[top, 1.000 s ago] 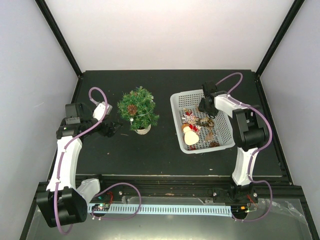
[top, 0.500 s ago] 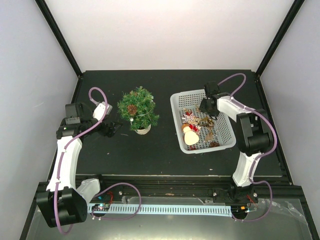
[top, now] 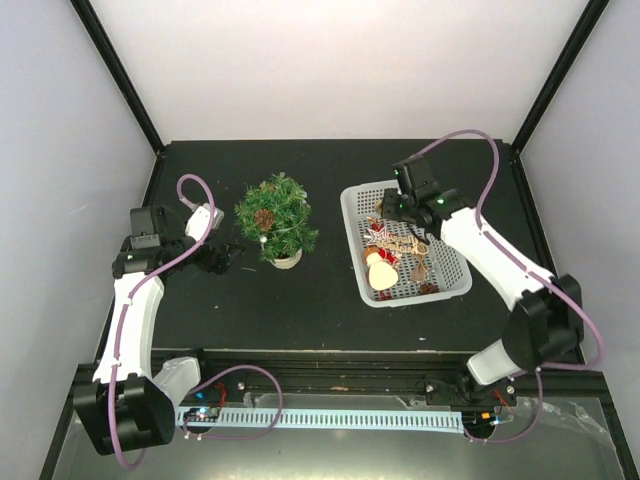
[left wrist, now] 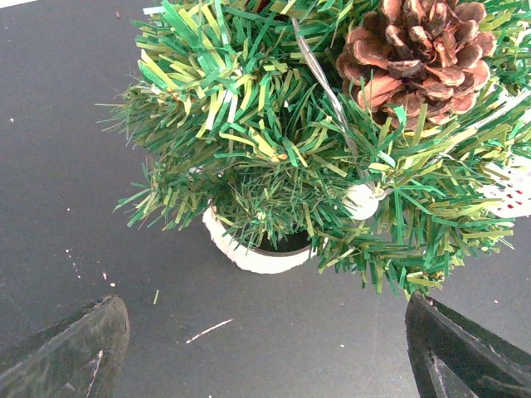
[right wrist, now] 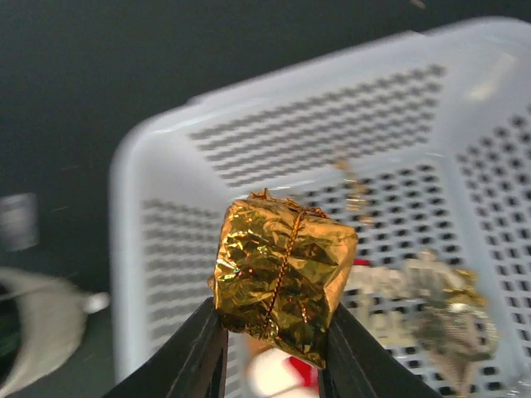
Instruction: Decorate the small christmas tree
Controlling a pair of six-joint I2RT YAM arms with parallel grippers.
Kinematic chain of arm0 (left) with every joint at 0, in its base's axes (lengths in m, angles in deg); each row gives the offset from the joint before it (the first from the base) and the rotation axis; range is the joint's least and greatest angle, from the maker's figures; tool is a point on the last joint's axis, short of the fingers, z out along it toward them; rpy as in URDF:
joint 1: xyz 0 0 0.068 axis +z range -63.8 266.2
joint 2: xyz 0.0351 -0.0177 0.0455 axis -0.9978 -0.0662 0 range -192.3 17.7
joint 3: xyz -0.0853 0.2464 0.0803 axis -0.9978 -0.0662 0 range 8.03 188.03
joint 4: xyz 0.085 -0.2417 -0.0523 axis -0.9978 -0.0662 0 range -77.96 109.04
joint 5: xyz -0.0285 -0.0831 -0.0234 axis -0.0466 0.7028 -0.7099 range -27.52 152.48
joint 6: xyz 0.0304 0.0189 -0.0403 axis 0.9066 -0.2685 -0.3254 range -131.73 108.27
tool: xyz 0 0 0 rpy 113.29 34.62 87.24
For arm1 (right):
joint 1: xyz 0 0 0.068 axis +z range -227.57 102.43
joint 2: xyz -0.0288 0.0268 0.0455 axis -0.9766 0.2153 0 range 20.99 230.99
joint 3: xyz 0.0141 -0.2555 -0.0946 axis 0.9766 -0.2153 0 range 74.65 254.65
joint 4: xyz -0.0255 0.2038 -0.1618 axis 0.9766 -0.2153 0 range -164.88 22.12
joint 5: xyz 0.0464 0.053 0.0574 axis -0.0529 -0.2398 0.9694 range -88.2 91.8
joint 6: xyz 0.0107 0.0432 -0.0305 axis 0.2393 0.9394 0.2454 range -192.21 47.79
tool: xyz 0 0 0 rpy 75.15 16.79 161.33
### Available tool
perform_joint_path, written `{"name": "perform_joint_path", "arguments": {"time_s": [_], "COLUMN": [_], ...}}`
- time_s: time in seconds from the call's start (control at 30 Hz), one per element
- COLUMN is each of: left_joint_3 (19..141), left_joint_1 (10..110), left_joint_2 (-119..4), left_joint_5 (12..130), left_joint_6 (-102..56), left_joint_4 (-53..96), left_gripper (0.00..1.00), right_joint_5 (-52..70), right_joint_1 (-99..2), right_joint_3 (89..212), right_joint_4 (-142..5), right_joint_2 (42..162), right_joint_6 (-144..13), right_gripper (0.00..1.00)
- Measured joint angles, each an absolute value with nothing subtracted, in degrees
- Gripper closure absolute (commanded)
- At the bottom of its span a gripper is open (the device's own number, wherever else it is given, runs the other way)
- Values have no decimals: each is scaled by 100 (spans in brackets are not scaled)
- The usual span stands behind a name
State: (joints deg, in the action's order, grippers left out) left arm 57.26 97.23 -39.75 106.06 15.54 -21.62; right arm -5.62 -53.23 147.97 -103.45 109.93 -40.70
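Note:
The small christmas tree (top: 276, 218) stands in a white pot (top: 286, 261) left of the middle of the table. A pine cone (left wrist: 415, 50) and a white bead (left wrist: 362, 201) hang in its branches. My left gripper (top: 226, 256) hovers open just left of the pot, with nothing between its fingers (left wrist: 75, 348). My right gripper (right wrist: 275, 315) is shut on a gold foil gift-box ornament (right wrist: 282, 274) and holds it up over the back left corner of the white basket (right wrist: 315, 108). In the top view that gripper (top: 393, 206) is above the basket's rim (top: 352, 215).
Several more ornaments lie in the basket, among them a red and white figure (top: 380, 270) and brown wooden shapes (top: 420, 265). Black frame posts stand at the table's back corners. Small green needles litter the mat by the pot.
My right gripper closed on the gold box, lifted it out of the basket and swung left and back. The left arm and tree stayed put.

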Motion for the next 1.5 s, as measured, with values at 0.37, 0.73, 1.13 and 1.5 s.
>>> {"name": "perform_joint_path", "arguments": {"time_s": [0.37,0.73,1.13,1.5], "left_joint_3": [5726,5726,5726,5726], "left_joint_1": [9741,9745,9751,9756], "left_joint_2": [-3975,-3962,-3962,-3962], "left_joint_5": [10571,10520,10514,10514], "left_joint_6": [1538,1510,1503,1503], "left_joint_4": [-2160,-2160,-2140,-2140], "left_gripper": [9,8,8,8], "right_joint_5": [603,1497,1554,1915], "right_joint_1": [-4381,-3983,-3874,-3290], "right_joint_3": [15492,15943,15930,16522], "right_joint_4": [-9854,-9126,-9082,-9099], "right_joint_2": [9713,10408,10500,11249], "right_joint_6": [-4632,-4575,-4627,-4815], "right_gripper": [68,70,69,69]}}
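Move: My right hand already holds the gold gift over the far part of the basket. The middle of the small christmas tree lies about 28 cm to its left, some 3 cm back and 6 cm lower, with the pine cone 3 cm farther left on the tree and 5 cm higher. The basket's middle is about 7 cm to the right, level front to back, 15 cm below. From my left hand, the tree is roughly 9 cm ahead, 11 cm right and 8 cm lower. I carry the gold gift left and up in a quick arc out of the basket's area, drawing back a little. After a brief pause at height I go on left at that level towards the right side of the tree's top, sinking slightly last, some 23 cm left in all. My wrist swings counter-clockwise about 45 degrees and tips up, so my fingers end pointing left at the tree; they keep their pinch. ##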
